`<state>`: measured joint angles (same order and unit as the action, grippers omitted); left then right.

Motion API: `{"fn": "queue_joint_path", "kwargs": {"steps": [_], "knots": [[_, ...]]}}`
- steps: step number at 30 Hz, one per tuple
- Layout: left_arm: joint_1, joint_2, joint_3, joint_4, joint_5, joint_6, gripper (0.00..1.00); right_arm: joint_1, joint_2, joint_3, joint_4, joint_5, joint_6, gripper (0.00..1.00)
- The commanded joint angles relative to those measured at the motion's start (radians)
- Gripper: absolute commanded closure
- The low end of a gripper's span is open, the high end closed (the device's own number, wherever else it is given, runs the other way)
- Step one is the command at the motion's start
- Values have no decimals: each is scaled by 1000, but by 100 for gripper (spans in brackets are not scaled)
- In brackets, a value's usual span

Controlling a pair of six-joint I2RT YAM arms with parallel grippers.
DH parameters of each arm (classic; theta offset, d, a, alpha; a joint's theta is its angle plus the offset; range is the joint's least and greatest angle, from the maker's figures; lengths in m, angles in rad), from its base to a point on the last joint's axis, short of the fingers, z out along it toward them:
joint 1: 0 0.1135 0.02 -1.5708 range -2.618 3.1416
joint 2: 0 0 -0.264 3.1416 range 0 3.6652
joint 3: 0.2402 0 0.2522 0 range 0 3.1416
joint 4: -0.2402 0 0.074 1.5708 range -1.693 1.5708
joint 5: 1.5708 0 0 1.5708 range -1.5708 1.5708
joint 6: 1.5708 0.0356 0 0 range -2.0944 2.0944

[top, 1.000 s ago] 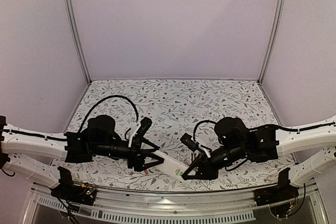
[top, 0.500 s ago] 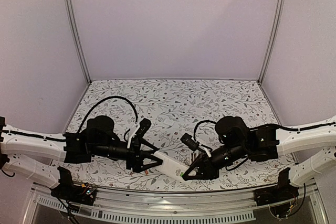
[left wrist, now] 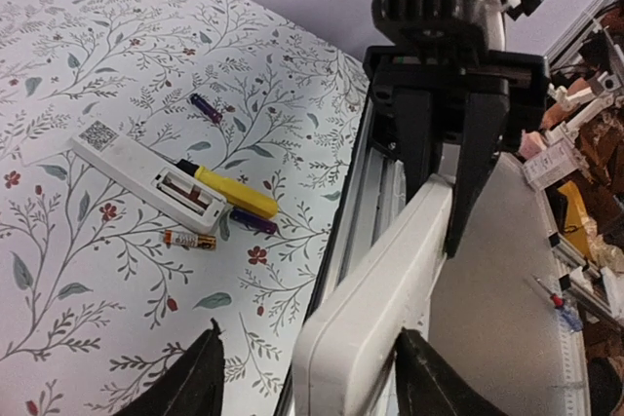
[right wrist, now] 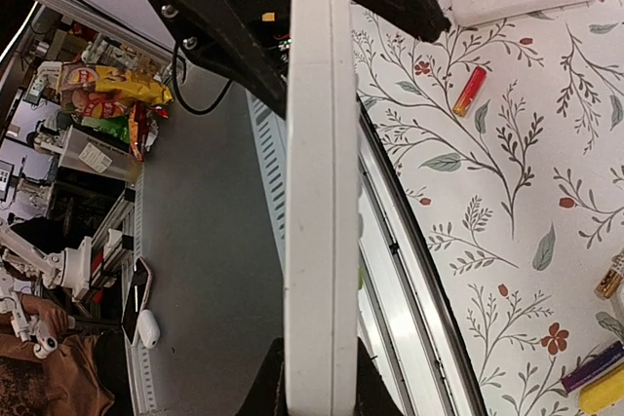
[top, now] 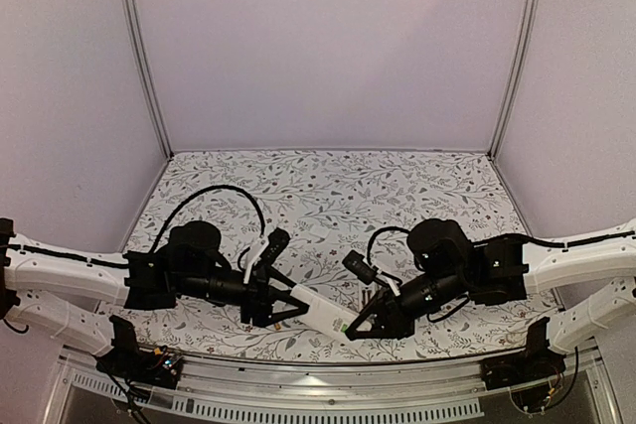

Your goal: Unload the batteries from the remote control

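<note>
The white remote control (top: 323,314) hangs in the air between both grippers, over the table's near edge. My right gripper (right wrist: 315,382) is shut on one end of it; in the right wrist view the remote (right wrist: 317,192) shows edge-on. My left gripper (left wrist: 310,330) is open around the other end of the remote (left wrist: 375,309): one finger touches it, the other stands well apart. Loose batteries lie on the table: an orange one (left wrist: 190,239), a purple one (left wrist: 205,107), a dark one (left wrist: 253,223) and a red one (right wrist: 470,90).
A second white remote (left wrist: 146,177) with an open battery bay lies on the floral table (top: 328,196), with a yellow-handled tool (left wrist: 234,190) beside it. The table's metal front rail (top: 318,384) runs just under the held remote.
The left gripper has slid a little to the right along the remote, and its jaws have narrowed around it. The right gripper has kept its hold.
</note>
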<state>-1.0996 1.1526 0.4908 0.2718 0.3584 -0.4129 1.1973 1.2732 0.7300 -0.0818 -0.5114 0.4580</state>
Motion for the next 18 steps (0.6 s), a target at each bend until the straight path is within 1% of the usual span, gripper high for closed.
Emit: {"fn": "queue_joint_path", "kwargs": {"steps": [1,8,14,15,18], "knots": [[-16,-6,-22,-5,-8,18,47,-4,-23,17,44,-24,4,100],[-16,-11,-27,-8,5,20,70,-5,-30,12,39,-27,5,100],[-7,-34,-40,-7,7,32,85,-5,-43,3,33,-44,11,100],[-1,-41,-45,-3,9,31,88,-5,-47,1,32,-49,12,100],[14,-61,-66,17,24,20,90,-5,-54,-2,29,-62,14,100]]}}
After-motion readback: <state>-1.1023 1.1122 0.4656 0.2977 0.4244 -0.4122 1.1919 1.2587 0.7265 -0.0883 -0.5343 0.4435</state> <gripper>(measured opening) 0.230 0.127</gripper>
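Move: The remote control is still pinched by the right hand. Its middle lies about 6 cm right and 3 cm back from the left hand, level with it, and 6 cm left and 3 cm ahead of the right hand. On the table some 15 cm below, the red battery lies about 4 cm left of the left hand; the opened remote lies roughly 9 cm ahead, 15 cm right. Left fingers close on the remote control's free end, then draw back about 1.5 cm; the right hand keeps hold. ##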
